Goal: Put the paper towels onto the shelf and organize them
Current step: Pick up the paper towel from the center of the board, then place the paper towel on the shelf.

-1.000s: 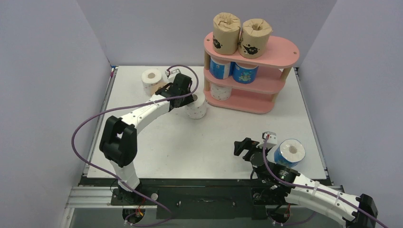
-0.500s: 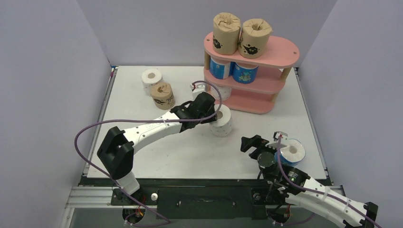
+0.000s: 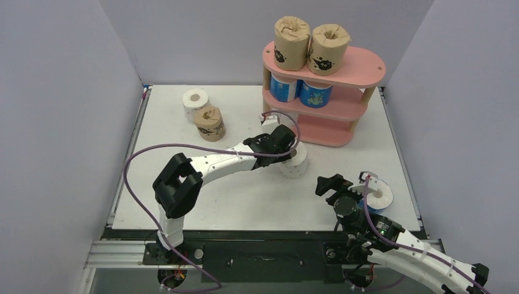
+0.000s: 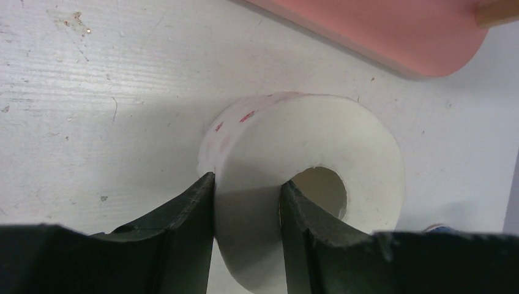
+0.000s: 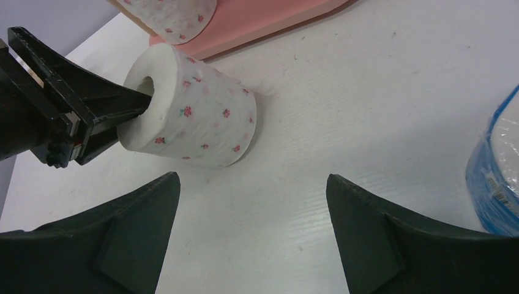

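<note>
My left gripper [image 3: 283, 146] [image 4: 246, 184] is shut on the wall of a white paper towel roll with pink dots [image 3: 294, 165] [image 4: 318, 141] [image 5: 196, 113], one finger in its core and one outside. The roll hangs tilted, low over the table, just in front of the pink shelf [image 3: 361, 67] [image 4: 379, 37]. Two brown rolls [image 3: 292, 41] [image 3: 329, 48] stand on the top tier and two blue rolls [image 3: 283, 87] [image 3: 315, 94] on the middle tier. A dotted roll [image 5: 174, 15] sits on the bottom tier. My right gripper [image 3: 349, 184] [image 5: 252, 179] is open and empty beside a blue roll [image 3: 379, 196] [image 5: 496, 184].
A white roll [image 3: 196, 101] and a brown roll [image 3: 210, 122] stand together at the back left of the table. Purple-grey walls close in the left, back and right sides. The left arm's cable loops in front of the shelf's left end.
The left arm has carried the dotted roll rightward and nearer, from beside the two back-left rolls to in front of the shelf. The right gripper has shifted slightly right, staying open.
</note>
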Robot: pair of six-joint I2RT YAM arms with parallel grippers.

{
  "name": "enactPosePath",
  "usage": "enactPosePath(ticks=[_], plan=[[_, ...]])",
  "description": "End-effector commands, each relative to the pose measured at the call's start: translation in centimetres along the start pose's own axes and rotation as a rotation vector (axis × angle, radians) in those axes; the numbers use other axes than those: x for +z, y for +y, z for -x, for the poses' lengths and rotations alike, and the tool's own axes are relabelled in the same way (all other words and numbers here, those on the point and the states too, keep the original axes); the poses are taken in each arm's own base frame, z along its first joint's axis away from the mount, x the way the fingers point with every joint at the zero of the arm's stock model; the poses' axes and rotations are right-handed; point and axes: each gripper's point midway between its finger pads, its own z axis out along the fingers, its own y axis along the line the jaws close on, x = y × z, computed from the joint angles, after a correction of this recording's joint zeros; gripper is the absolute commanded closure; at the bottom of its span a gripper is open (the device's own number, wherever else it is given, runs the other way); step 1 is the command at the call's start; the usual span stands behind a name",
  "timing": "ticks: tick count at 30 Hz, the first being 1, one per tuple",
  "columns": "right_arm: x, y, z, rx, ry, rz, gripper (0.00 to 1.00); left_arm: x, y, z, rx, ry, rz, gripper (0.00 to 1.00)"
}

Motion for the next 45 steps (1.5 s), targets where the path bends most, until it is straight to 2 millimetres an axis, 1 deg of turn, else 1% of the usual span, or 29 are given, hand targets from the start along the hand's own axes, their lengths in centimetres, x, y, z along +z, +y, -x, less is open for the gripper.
enactPosePath(ticks=[1, 7, 11, 17, 18, 19, 20, 26, 32, 38, 45], plan=[[-0.3, -0.6, 2.2, 0.062, -0.069, -0.056, 0.15, -0.8, -3.7, 4.2, -0.167, -0.116, -0.065, 0.76], [-0.3, -1.0, 2.2, 0.090, -0.083, -0.064, 0.15, -0.9, -5.2, 6.3, -0.240, -0.172, -0.071, 0.76], [-0.3, -1.2, 2.3, 0.094, -0.087, -0.065, 0.15, -0.6, -6.0, 7.0, -0.243, -0.187, -0.070, 0.76], [-0.4, -1.6, 2.4, 0.088, -0.100, -0.075, 0.15, 1.0, -6.9, 7.2, -0.227, -0.172, -0.078, 0.76], [-0.4, -1.6, 2.5, 0.088, -0.101, -0.076, 0.15, 1.1, -7.2, 7.5, -0.227, -0.174, -0.086, 0.76], [-0.4, -1.7, 2.5, 0.088, -0.101, -0.077, 0.15, 1.6, -7.1, 7.5, -0.225, -0.170, -0.082, 0.77], [-0.4, -1.7, 2.4, 0.088, -0.102, -0.077, 0.15, 1.7, -7.3, 7.9, -0.225, -0.175, -0.090, 0.77], [-0.3, -1.8, 2.4, 0.088, -0.104, -0.081, 0.15, 3.0, -7.7, 8.8, -0.207, -0.194, -0.082, 0.77], [-0.4, -1.9, 2.5, 0.090, -0.108, -0.081, 0.15, 3.7, -8.0, 9.2, -0.200, -0.206, -0.075, 0.76], [-0.4, -1.9, 2.5, 0.089, -0.109, -0.081, 0.15, 3.6, -8.6, 9.8, -0.199, -0.218, -0.083, 0.76], [-0.4, -1.9, 2.5, 0.092, -0.108, -0.079, 0.15, 4.2, -9.0, 9.9, -0.196, -0.223, -0.083, 0.76]])
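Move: The free place on the bottom shelf, for the flowered paper towel that the left hand already holds, lies about 17 cm ahead of that hand, 11 cm to its right and 5 cm lower. The flowered roll already shelved stands some 20 cm ahead and 1 cm left of the left hand, likewise 5 cm lower; the right blue roll sits above the free place, about 10 cm higher than the hand. From the right hand the free place is some 27 cm ahead, 3 cm left and 6 cm lower. The flowered paper towel, still pinched by its wall with one left finger in the core, is carried forward about 9 cm and right some 6 cm towards the free place on the bottom shelf. The left hand rises about 4 cm first, sinks back about 2, then climbs slightly while slowing, having turned counter-clockwise about 10 degrees early on. The open, empty right hand eases roughly 2 cm right. ##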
